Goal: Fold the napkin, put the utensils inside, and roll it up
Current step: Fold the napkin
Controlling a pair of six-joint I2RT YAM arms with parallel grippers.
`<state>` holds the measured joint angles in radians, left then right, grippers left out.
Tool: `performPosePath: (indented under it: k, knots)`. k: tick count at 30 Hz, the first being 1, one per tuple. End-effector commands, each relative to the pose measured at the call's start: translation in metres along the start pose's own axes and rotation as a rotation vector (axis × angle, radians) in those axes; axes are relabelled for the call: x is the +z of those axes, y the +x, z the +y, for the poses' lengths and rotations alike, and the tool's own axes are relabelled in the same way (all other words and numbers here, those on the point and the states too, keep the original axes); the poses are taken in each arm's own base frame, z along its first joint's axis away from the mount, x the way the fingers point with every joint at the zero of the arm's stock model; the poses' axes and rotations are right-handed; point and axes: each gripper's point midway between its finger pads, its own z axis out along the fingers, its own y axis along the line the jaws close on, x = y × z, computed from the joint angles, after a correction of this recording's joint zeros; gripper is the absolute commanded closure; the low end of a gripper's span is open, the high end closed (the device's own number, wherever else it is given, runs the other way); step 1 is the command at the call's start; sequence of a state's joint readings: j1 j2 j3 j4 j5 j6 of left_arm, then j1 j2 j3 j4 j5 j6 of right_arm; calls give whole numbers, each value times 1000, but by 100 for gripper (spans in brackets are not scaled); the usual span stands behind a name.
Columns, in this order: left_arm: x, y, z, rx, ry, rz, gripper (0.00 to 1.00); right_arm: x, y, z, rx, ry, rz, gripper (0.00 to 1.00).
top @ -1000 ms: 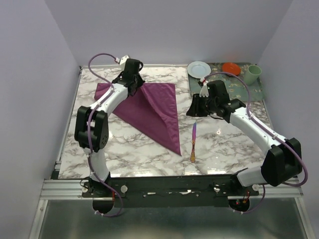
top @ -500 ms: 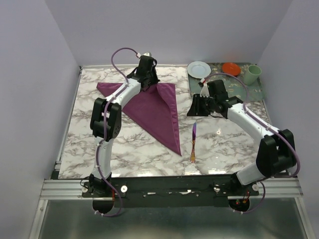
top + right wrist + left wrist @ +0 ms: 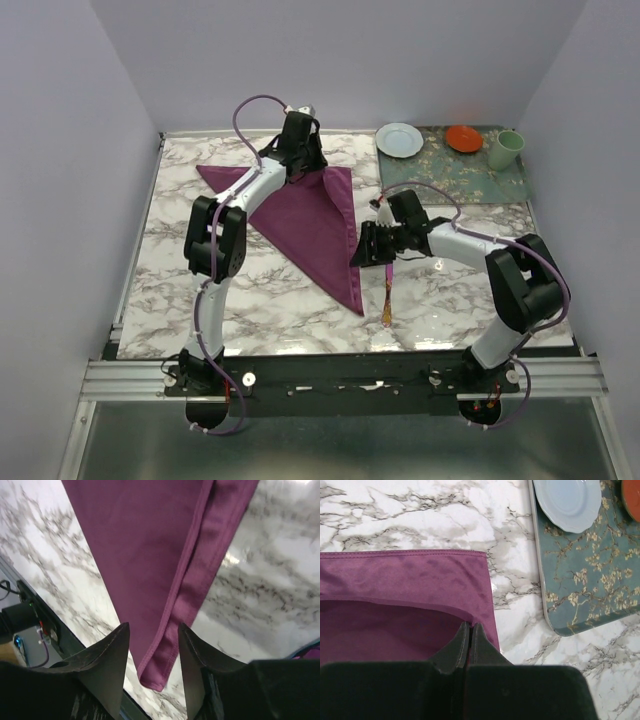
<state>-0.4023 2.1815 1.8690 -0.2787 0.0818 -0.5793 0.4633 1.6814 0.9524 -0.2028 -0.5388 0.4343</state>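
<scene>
The plum-purple napkin lies folded into a triangle on the marble table, its long tip pointing at the near edge. At the napkin's back right corner my left gripper is shut, pinching the upper layer over the lower layer. My right gripper hovers open over the napkin's right edge. In the right wrist view its fingers straddle the hemmed edge and tip of the napkin without touching it. The knife lies just right of the napkin, its handle toward the near edge.
A green floral mat at the back right carries a pale blue plate, an orange bowl and a green cup. The left wrist view shows the mat and plate close by on its right.
My left gripper carried the napkin's corner back and to the right, flattening the fold. My right gripper swung left from beside the mat to over the napkin's right edge and opened wider.
</scene>
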Motion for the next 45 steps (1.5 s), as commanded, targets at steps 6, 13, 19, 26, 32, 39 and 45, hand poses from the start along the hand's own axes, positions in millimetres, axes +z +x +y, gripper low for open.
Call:
performPosePath:
  k: [6, 13, 19, 26, 32, 39, 45]
  knots:
    - [14, 10, -20, 1, 74, 40, 100, 2, 42, -2, 22, -10, 19, 49]
    - [30, 13, -23, 0, 75, 57, 100, -37, 14, -3, 11, 83, -138, 48]
    - [47, 25, -16, -28, 48, 99, 100, -62, -3, -8, 17, 97, -210, 47]
    - [54, 27, -17, -34, 69, 96, 100, -63, -3, -12, 24, 96, -207, 47]
    - [60, 31, -19, -50, 81, 104, 100, -57, 2, -19, 34, 107, -185, 46]
    - [63, 25, -25, -54, 99, 87, 100, -56, 4, -21, 35, 110, -179, 46]
    - [68, 26, -29, -71, 112, 92, 100, -54, 5, -23, 37, 113, -175, 46]
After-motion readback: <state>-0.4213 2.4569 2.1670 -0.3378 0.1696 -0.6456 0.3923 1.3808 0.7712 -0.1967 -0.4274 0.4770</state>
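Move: The left hand already pinches the lifted napkin corner. The napkin's far-right corner lies some 7 cm ahead, 6 cm right and 12 cm below it, and the plate about 13 cm ahead, 21 cm right and 12 cm below. The half-open right hand hovers roughly 4 cm above the middle of the napkin's right edge, which is about 2 cm ahead of it; the knife's middle is around 9 cm right and 10 cm back. Left lowers its pinched corner about 5 cm, rightwards towards far-right corner; open right dips back, rises, moves right. ##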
